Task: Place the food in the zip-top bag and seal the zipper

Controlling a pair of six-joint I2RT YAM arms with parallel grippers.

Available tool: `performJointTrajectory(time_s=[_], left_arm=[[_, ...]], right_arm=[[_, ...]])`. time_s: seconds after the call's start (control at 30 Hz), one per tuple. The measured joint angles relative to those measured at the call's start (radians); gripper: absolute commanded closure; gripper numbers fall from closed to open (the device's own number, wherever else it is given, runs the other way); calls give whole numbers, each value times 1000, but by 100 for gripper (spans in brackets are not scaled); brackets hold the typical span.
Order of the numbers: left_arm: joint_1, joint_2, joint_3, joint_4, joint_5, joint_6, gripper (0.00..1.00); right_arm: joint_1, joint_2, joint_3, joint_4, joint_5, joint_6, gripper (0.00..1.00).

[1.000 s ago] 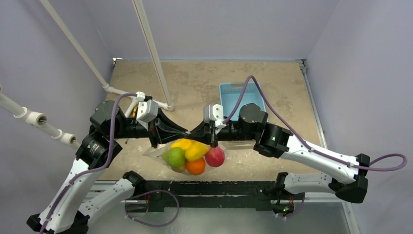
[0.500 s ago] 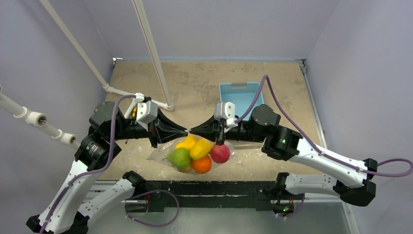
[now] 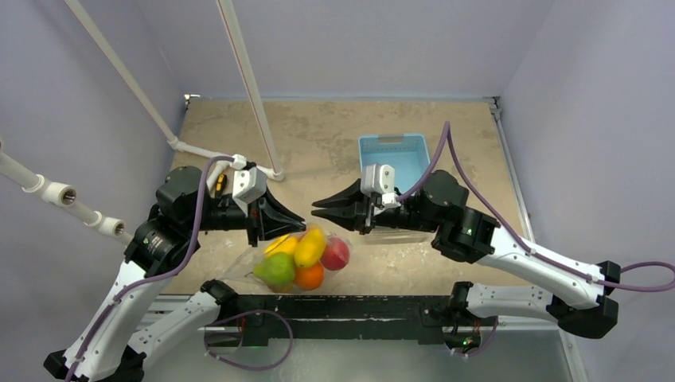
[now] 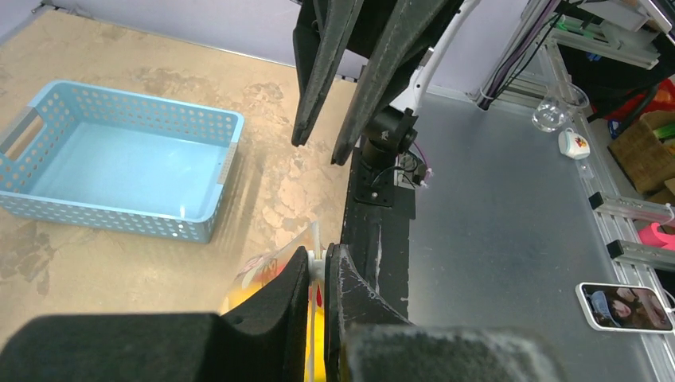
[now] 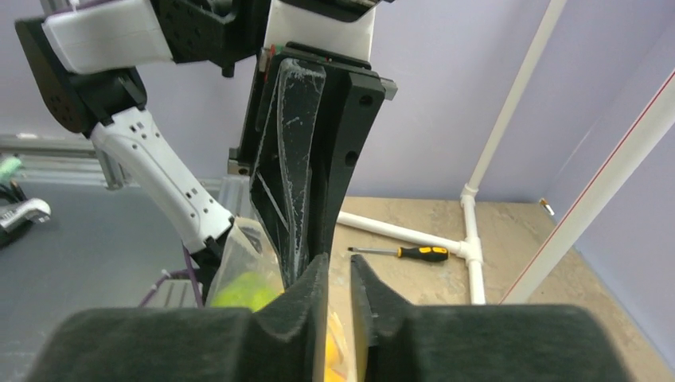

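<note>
The zip-top bag hangs from my left gripper just above the table's near edge. The food is inside it: a green fruit, two yellow ones, a red one and an orange one. In the left wrist view my left gripper is shut on the whitish zipper. My right gripper is open and empty, tips facing the left gripper with a small gap between them. In the right wrist view the bag sits low and to the left of the jaws.
A light-blue basket stands empty behind the right arm; it also shows in the left wrist view. White pipes rise at the back left, with a yellow-handled screwdriver beside them. The black front rail runs below the bag.
My right gripper has let go of the bag and drawn back to the right. The bag has dropped and swung down-left, now hanging only from the left gripper.
</note>
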Motion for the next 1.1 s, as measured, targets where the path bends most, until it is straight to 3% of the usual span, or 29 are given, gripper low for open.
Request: performJointTrajectory(time_s=[0.1,0.23,0.63,1.1], left_arm=[[0,0,0,-12,0,1,100],[0,-1,0,-31,0,4,100],[0,4,0,-38,1,18,100],[0,6,0,-37,4,17,100]], right_arm=[[0,3,0,-18,-17,-13,63],[0,4,-2,-52,-66,-29,56],[0,39,-57,-87,-185,-58,44],[0,120,-115,55,-190,-36,45]])
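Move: The zipper end of the bag is still pinched in the left hand's fingertips; from the right hand point it lies about 4 cm to the left, 1 cm back and some 7 cm below. The food hangs in the bag underneath: from the right hand, the yellow mango is about 17 cm down, 2 cm left and 1 cm back, and the red apple roughly 19 cm down, 6 cm to the right and level fore-and-aft. The zipper end in the left fingertips is held almost still while the right hand comes down about 9 cm onto it, first drawing back a little, then reaching left some 3 cm. On the way the right fingers spread from nearly shut to just over half open, dip and swing back by about 10 degrees each, and finish on either side of the zipper end, not closing. ##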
